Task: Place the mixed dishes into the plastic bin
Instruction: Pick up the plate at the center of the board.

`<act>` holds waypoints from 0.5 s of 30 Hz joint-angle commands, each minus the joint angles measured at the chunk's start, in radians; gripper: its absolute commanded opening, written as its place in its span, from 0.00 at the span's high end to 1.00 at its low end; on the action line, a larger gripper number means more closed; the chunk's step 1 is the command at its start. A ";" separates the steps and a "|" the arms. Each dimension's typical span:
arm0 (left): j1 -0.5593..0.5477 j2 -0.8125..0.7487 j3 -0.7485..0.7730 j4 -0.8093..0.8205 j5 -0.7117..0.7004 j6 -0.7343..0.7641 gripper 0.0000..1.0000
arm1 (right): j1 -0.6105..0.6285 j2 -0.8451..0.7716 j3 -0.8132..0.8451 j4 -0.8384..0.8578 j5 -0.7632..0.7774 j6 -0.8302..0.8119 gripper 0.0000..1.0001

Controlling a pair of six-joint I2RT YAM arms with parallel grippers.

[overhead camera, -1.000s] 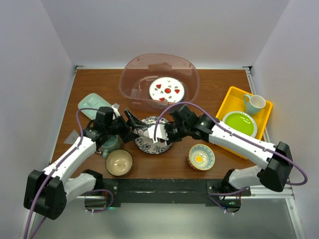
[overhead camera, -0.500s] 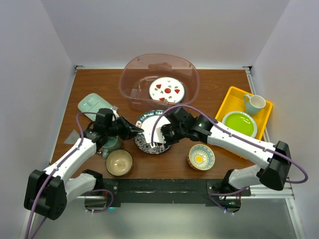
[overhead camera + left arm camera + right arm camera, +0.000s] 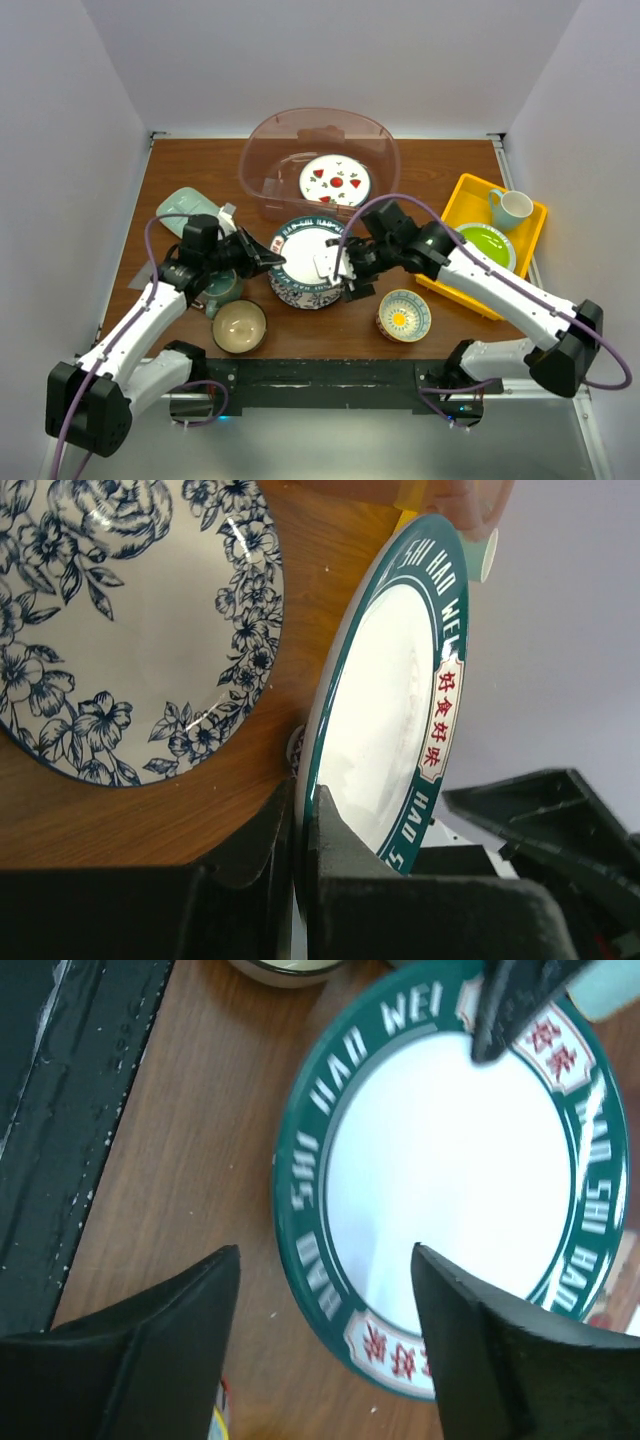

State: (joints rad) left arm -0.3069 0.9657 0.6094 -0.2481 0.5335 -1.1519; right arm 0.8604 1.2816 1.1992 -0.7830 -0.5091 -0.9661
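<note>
A white plate with a teal lettered rim (image 3: pixel 303 243) hangs tilted over the blue-patterned plate (image 3: pixel 300 298), which lies on the table. My left gripper (image 3: pixel 270 258) is shut on the teal-rimmed plate's left rim (image 3: pixel 375 710), its fingers (image 3: pixel 335 830) clamping the edge. My right gripper (image 3: pixel 350 270) stands open at the plate's right side, one finger (image 3: pixel 190 1330) off the rim (image 3: pixel 300 1190) and the other over it. The plastic bin (image 3: pixel 262 150) at the back holds a white plate with red fruit marks (image 3: pixel 335 182). The blue-patterned plate (image 3: pixel 120 610) fills the upper left of the left wrist view.
A mint square dish (image 3: pixel 183 208) lies at the left. A teal mug (image 3: pixel 224 290) sits half hidden under my left arm, a tan bowl (image 3: pixel 239 326) near the front, a patterned bowl (image 3: pixel 404 315) front right. A yellow tray (image 3: pixel 468 195) holds a lime-green plate (image 3: pixel 482 246) and a mug (image 3: pixel 510 208).
My left gripper closed on the teal-rimmed plate's left rim. My right gripper opened, let go of the plate and rose a little. The plate now hangs flatter.
</note>
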 commanded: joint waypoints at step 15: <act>0.009 -0.010 0.245 0.062 -0.010 0.365 1.00 | -0.382 -0.214 0.007 0.007 -0.171 0.096 0.03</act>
State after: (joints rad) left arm -0.3050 0.9409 0.7670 -0.2806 0.5205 -0.8581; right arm 0.5064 1.0870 1.1992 -0.8127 -0.6689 -0.9260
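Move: The left hand already holds the green-rimmed plate by its left edge, the plate's middle about 4 cm ahead, 7 cm right and 4 cm below. The bin lies some 27 cm ahead and 11 cm right of that hand, 10 cm lower; the floral plate on the table is about 5 cm ahead, 8 cm right and 15 cm down. From the empty right hand, the bin is roughly 32 cm ahead, 4 cm left and 13 cm below. Mostly straight up, about 5 cm with a slight forward drift, the left hand lifts the green-rimmed plate higher over the floral plate, tipping its fingers up some 20 degrees and keeping its pinch on the rim. The right hand backs away from the held plate, going right, up and a little forward while its already parted fingers open wider and it turns clockwise. ##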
